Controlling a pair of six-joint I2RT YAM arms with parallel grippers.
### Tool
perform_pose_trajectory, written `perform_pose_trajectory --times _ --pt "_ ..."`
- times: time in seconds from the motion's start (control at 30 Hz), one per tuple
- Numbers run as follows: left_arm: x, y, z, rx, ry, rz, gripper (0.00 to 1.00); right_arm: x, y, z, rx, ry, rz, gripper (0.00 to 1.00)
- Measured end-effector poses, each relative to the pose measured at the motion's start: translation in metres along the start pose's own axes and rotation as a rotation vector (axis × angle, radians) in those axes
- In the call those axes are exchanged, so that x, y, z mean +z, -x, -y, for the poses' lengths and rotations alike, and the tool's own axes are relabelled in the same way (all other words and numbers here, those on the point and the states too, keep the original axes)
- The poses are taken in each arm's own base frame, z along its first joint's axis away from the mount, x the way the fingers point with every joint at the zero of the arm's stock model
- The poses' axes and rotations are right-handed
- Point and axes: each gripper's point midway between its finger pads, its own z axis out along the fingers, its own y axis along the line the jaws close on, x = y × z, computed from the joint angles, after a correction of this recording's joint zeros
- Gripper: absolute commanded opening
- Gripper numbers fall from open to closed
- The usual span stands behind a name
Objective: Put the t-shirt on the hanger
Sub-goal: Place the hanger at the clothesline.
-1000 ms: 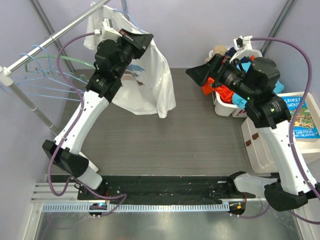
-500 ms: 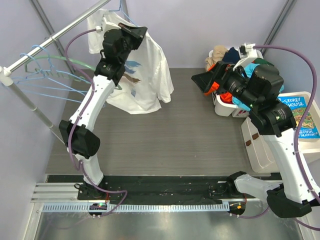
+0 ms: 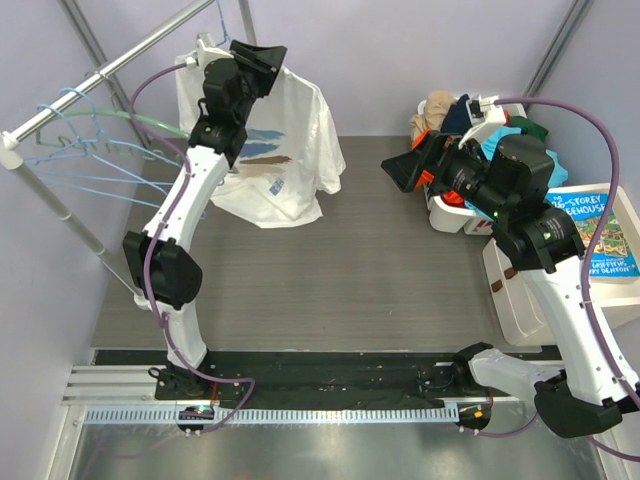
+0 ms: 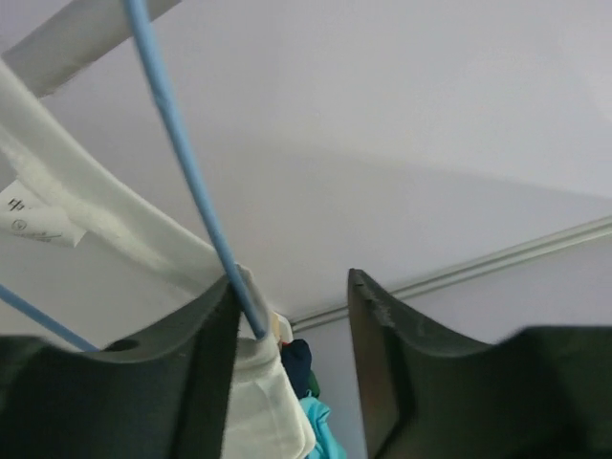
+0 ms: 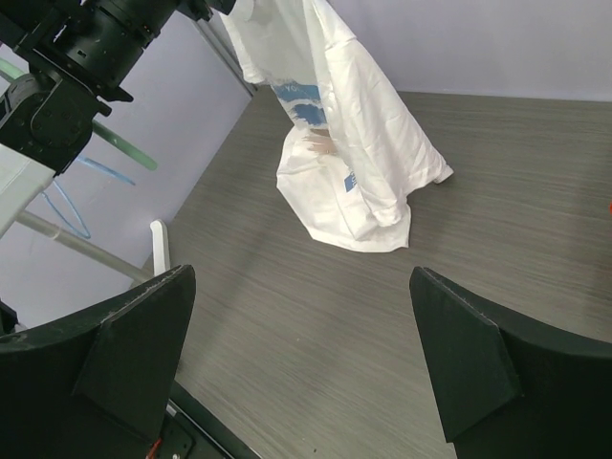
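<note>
The white t-shirt [image 3: 290, 150] with its blue-and-brown chest print hangs from the light-blue wire hanger [image 3: 236, 22] at the back left, its hem on the floor. My left gripper [image 3: 262, 58] is up at the shirt's collar. In the left wrist view its jaws [image 4: 292, 287] stand apart. The hanger's wire [image 4: 182, 143] and the collar [image 4: 96, 210] lie against the left finger, with a gap to the right one. My right gripper [image 3: 395, 165] is open and empty over the floor, facing the shirt [image 5: 354, 124] from a distance.
A metal rail [image 3: 110, 70] runs diagonally at the left and carries several more blue hangers [image 3: 70, 150] and a pale-green one [image 3: 150, 122]. A white basket [image 3: 450, 215] of coloured clothes stands at the right. Beside it a book [image 3: 600, 235] lies on a white box.
The left arm has carried the shirt and hanger down and back toward the rail. Its jaws, shut on the hanger before, have parted. The right arm has shifted slightly.
</note>
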Motion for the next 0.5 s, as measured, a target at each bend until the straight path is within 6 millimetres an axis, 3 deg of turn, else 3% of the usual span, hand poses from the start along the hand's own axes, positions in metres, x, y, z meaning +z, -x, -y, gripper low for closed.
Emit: perform_pose_trajectory --times 0.13,0.17,0.2,0.3,0.5 --pt "-0.004 -0.003 0.004 0.022 -0.04 -0.011 0.71 0.0 0.0 0.0 -0.003 0.0 0.0 1.0" --pt "-0.008 -0.006 0.002 0.034 -0.038 -0.019 0.75 -0.001 0.0 0.0 -0.003 0.0 0.001 1.0" --pt "-0.012 -0.007 0.001 0.045 -0.035 -0.026 0.86 -0.001 0.0 0.0 -0.003 0.0 0.001 1.0" --pt "-0.033 -0.011 0.001 0.096 -0.021 -0.043 0.95 -0.005 0.001 -0.001 -0.004 0.002 0.005 1.0" --pt "-0.096 -0.006 0.015 0.26 0.023 -0.041 0.98 -0.021 0.005 -0.006 -0.02 0.011 0.023 1.0"
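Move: The blue hanger carrying the t-shirt is right at my left hand: its middle is about 9 cm to the left, level with me, its right shoulder wire beside my half-open fingers. The rail where it hooks is some 11 cm left, 2 cm farther out and 12 cm up. The t-shirt's middle hangs about 28 cm below, 8 cm left; the green hanger is roughly 32 cm left and 15 cm back. From my right hand the blue hanger is some 42 cm left, 26 cm ahead. I let the hanger go on the rail: my left fingers, already parting beside its shoulder wire, spread fully, and the wire comes free of them. After a brief pause I pull that hand straight back, gathering speed, about 10 cm away from the hanger and shirt, rolling some 15 degrees so its left side rises. My empty right hand eases back a couple of centimetres, still open. ##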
